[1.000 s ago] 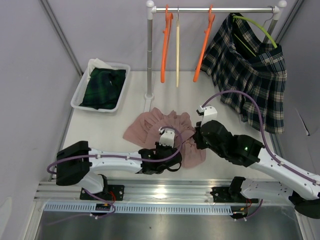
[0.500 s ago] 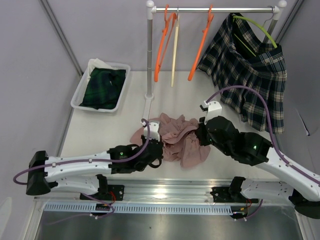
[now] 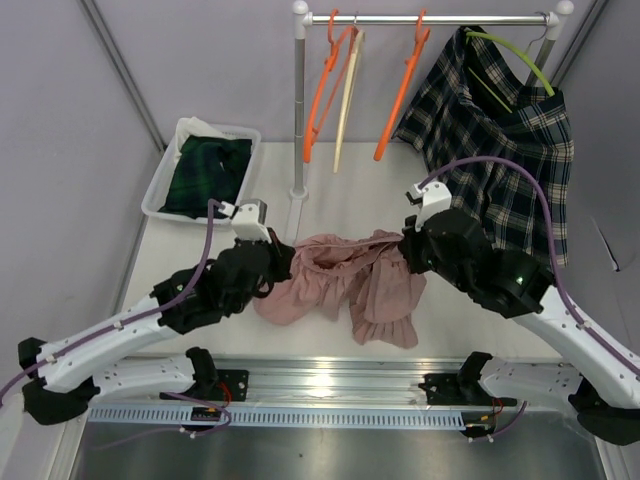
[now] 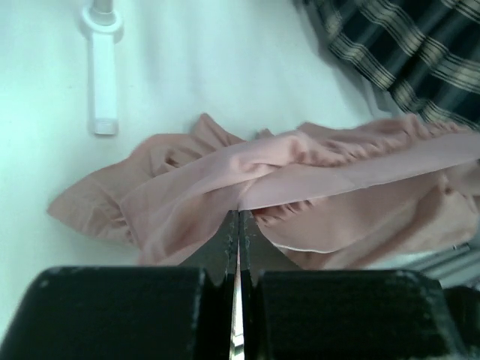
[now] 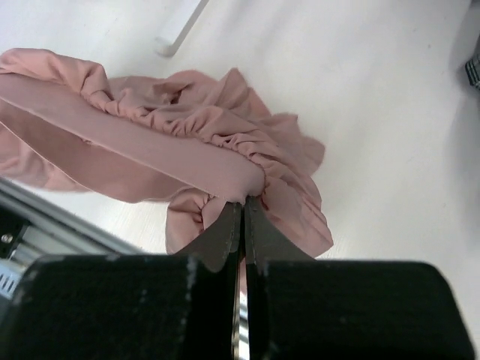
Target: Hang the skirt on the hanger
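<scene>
A pink ruffled skirt hangs stretched between my two grippers, its waistband pulled taut above the table. My left gripper is shut on the left end of the waistband. At the right end my right gripper is shut on the same band. The skirt's lower frills drape down onto the table. On the rail at the back hang two orange hangers and a cream hanger, all swung to a slant.
A plaid skirt hangs on a green hanger at the rail's right end. A white bin with dark green cloth sits at the back left. The rack's white post and its foot stand just behind the pink skirt.
My left gripper closed on the waistband's left end, then rose and moved left; the right gripper rose too. The skirt went from a heap to a stretched span. The hangers have swung.
</scene>
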Controlling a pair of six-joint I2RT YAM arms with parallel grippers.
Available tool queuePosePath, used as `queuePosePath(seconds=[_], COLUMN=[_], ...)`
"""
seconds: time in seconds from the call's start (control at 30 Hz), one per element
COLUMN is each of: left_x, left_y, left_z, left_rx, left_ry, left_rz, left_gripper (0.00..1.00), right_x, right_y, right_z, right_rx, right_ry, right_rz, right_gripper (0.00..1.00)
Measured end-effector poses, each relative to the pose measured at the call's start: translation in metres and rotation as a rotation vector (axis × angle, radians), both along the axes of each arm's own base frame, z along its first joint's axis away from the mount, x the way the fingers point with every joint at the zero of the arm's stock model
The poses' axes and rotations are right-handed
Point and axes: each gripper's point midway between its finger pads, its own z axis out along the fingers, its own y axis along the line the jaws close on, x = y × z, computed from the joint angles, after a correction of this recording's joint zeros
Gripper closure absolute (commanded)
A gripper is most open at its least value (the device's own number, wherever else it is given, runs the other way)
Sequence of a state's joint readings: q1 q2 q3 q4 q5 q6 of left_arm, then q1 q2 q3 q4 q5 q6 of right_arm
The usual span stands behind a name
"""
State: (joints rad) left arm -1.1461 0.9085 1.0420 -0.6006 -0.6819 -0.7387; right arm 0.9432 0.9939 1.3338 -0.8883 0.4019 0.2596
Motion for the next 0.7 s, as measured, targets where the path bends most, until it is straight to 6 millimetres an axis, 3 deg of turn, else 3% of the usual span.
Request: queuePosePath(seconds=[0.1,0.2,0.4,0.5,0.57,0.67,0.7], left_x=[0.022,0.037,0.038,0.032,0.026,0.014,0.008], left_y=[0.016,0.027,0.023,0.013,0.002,-0.017,-0.023], left_z=[-0.023,-0.060,-0.132,-0.150,-0.153,-0.151,-0.151], left_rx=[0.015,0.062,0.128,0.119,0.093,0.071,0.067], left_ry=[0.050,0.125,0.274,0.312,0.320,0.304,0.300], left_rz=[0.053,0.076,0.019,-0.044,-0.101,-0.179,-0.208], left_gripper=[1.00,1.00,1.00,0.99,0.89,0.66,0.65], right_x=[0.012,0.013,-0.013,-0.028,-0.034,-0.034,-0.033], right_y=[-0.007,-0.012,-0.005,0.001,0.007,0.012,0.012], right_z=[-0.024,-0.068,-0.160,-0.184,-0.190,-0.192,-0.193], right_rx=[-0.014,-0.046,-0.084,-0.096,-0.104,-0.108,-0.111], right_ry=[0.039,0.121,0.310,0.365,0.381,0.385,0.386], right_rz=[-0.010,-0.002,0.080,0.111,0.125,0.119,0.111], right_gripper=[1.00,1.00,0.99,0.99,0.99,0.98,0.98])
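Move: Both hands already pinch the pink skirt's waistband, roughly 22 cm apart. The bare table patch where the skirt is to lie is about 12 cm to the left hand's right, level fore-and-aft and some 22 cm below; the rack foot stands about 25 cm ahead, 4 cm left, and the basket some 33 cm ahead, 27 cm left. From the right hand that patch is about 10 cm left, level fore-and-aft and 24 cm below; the hanging checked skirt is some 25 cm ahead, 18 cm right. Both hands bring the pink skirt quickly down to the table by its waistband, the left swinging about 4 cm forward and slightly left as it sinks 15 cm, the right sinking some 19 cm and easing 3 cm back, both tipping their fingers about 20 degrees farther down. Low over the table the left hand drifts back and to the right, turning slightly clockwise, and opens its fingers to let go of the waistband, while the right stays shut on its end. ##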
